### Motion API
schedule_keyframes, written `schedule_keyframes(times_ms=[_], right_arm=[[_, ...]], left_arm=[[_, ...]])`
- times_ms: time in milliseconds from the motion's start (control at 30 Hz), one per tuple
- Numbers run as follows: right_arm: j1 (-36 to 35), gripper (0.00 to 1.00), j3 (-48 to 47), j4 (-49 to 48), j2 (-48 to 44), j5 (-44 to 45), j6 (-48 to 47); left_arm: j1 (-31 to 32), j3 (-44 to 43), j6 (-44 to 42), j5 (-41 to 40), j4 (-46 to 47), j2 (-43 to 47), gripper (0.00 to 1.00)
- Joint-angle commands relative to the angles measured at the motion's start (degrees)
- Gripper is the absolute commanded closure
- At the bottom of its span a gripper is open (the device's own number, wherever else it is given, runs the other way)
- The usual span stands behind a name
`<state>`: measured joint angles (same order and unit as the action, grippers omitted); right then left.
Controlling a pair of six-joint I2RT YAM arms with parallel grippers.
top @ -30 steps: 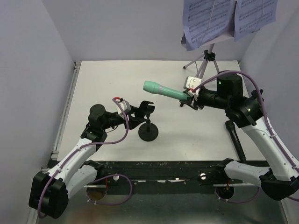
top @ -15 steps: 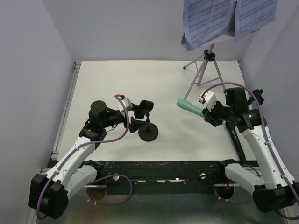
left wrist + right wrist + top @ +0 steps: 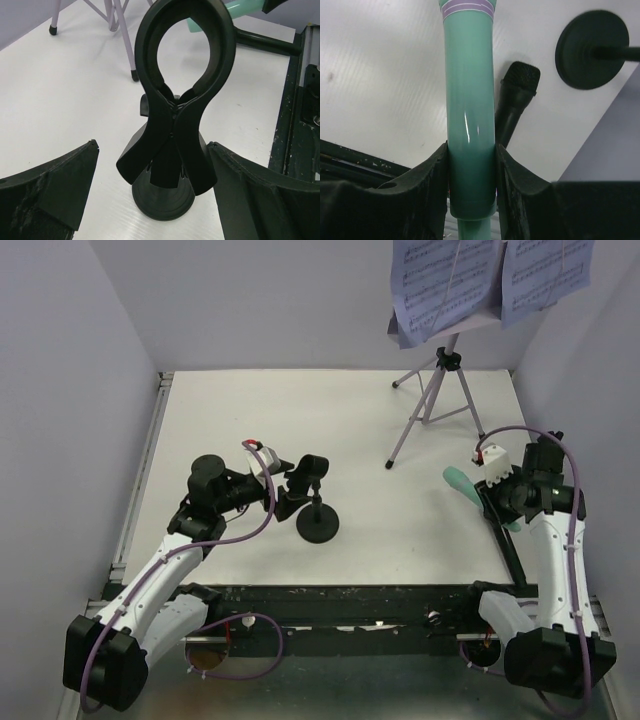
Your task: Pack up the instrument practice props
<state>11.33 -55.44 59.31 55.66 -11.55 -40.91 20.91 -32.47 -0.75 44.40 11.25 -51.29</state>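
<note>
A black mic holder stands left of the table's middle, with its clip [image 3: 310, 468] [image 3: 182, 75] on a round base [image 3: 317, 526] [image 3: 162, 200]. My left gripper [image 3: 283, 488] [image 3: 152, 150] is open; its fingers stand wide on either side of the clip's handles without touching them. At the right, my right gripper [image 3: 490, 490] [image 3: 470, 160] is shut on the mint-green microphone [image 3: 460, 482] [image 3: 469, 95]. The black microphone [image 3: 505, 545] [image 3: 512, 105] lies on the table under that arm. The lilac tripod music rack [image 3: 435, 400] carries sheet-music pages [image 3: 450, 280] at the back right.
A black round holder base [image 3: 592, 47] with a thin stem shows in the right wrist view beyond the black microphone. Lilac walls close in the white table [image 3: 250, 420] on three sides. A dark rail [image 3: 350, 605] runs along its near edge.
My right arm has carried the mint-green microphone from above the table's middle to the right side. My left gripper has opened off the holder's clip.
</note>
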Motion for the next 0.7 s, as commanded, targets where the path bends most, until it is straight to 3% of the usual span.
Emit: schedule_keyframes(times_ms=[0, 167, 667], right_arm=[[4.3, 1.0, 3.0, 2.0, -3.6, 2.3, -2.5], [8.4, 1.0, 7.2, 1.8, -5.8, 2.9, -3.9], [8.5, 1.0, 22.0, -1.8, -5.9, 9.2, -7.8]], left_arm=[[-1.0, -0.6, 0.4, -1.9, 0.3, 0.9, 0.01], [-1.0, -0.1, 0.4, -2.5, 0.3, 1.0, 0.01], [-1.4, 0.8, 0.2, -3.8, 0.2, 0.8, 0.01]])
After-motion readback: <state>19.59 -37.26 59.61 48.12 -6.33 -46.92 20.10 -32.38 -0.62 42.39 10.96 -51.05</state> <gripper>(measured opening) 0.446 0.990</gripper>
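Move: The right hand already holds the green microphone; the bare table spot it is being taken to lies about 8 cm back, 3 cm right and 13 cm below. The black microphone lies some 2 cm back, 5 cm right and 11 cm below the right hand; the emptied stand's base is about 17 cm ahead, 8 cm right and 13 cm below. From the left hand, that spot is roughly 54 cm right, 9 cm back and 20 cm below. Keeping its closed grip round the green microphone's shaft near the tail, the right hand first slants back and to the right, nearly 3 cm rightwards, with only a slight descent. It then stops going right and sinks steeply while drawing further back, towards the bare table beside the black microphone and near the front edge, ending about 8 cm lower and 7 cm back, with the fingers tipped some 10 degrees further towards straight down. ##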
